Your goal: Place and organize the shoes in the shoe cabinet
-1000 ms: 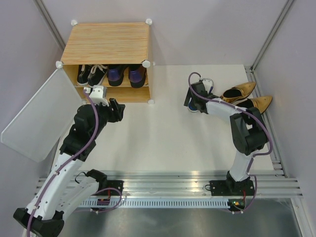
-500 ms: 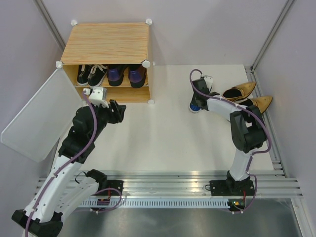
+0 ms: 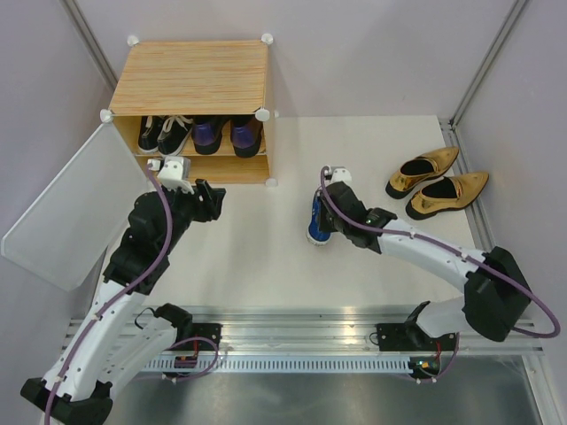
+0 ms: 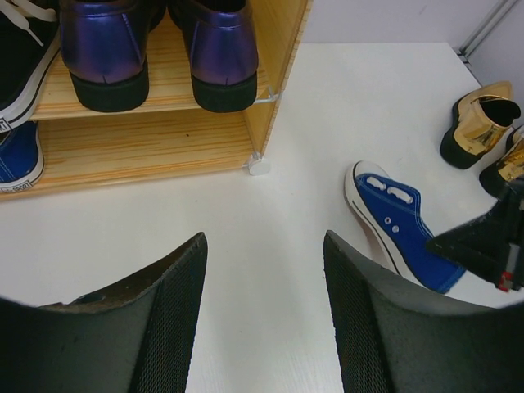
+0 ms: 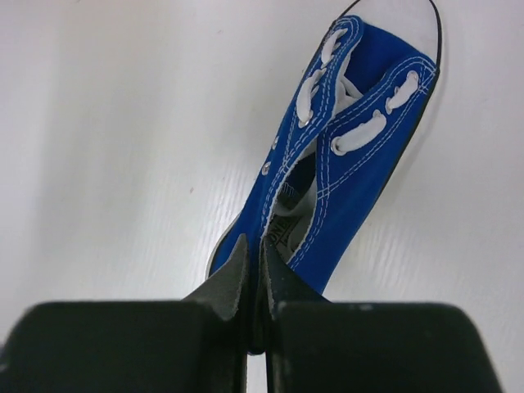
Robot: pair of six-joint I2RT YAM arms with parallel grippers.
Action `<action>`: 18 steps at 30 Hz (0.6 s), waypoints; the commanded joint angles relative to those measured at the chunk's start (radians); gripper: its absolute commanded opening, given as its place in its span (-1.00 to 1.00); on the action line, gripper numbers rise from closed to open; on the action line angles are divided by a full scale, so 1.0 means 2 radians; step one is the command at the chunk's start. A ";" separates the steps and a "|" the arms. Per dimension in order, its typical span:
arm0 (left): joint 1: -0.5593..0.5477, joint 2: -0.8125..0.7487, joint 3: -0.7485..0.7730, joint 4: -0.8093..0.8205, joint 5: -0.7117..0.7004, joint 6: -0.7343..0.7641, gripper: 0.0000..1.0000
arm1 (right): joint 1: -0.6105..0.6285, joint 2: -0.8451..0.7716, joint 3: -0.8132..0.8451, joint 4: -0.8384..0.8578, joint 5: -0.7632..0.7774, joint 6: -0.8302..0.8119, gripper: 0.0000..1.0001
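My right gripper is shut on the collar edge of a blue sneaker with white laces. It holds the sneaker at mid-table, toe pointing towards the back. A second blue sneaker sits on the lower shelf of the wood-grain shoe cabinet. Black sneakers and purple heels fill the upper shelf. Two gold heels stand at the right. My left gripper hangs open and empty before the cabinet's right corner.
The cabinet's pale door panel is swung open to the left, beside my left arm. Grey walls close in the table on three sides. A metal rail runs along the near edge.
My right gripper shut on the blue sneaker and carried it left and nearer, away from the gold heels to mid-table. My left arm has barely moved.
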 commanded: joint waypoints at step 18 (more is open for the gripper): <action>-0.003 -0.002 -0.002 0.004 -0.058 0.034 0.31 | 0.161 0.089 0.117 0.074 0.090 0.032 -0.99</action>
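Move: The right gripper already holds the second blue shoe a little above the table. The open left gripper it is heading for hangs about 25 cm to its left, 4 cm back and some 18 cm higher. The near right corner of the cabinet base stands roughly 15 cm ahead and 13 cm left of the right hand, and the lower shelf's middle about 22 ahead and 28 left. From the left hand, the held shoe lies some 9 cm ahead, 26 cm right and 20 cm below. Still pinching the blue shoe near its opening at the heel end, the closed right fingers carry it left about 12 cm towards the space below the left gripper. The hand first draws back some 9 cm while going left and rising slightly, then bends 3 cm forward again, its wrist turning about 15 degrees counter-clockwise overall. The left gripper stays open, easing a centimetre or two left. ##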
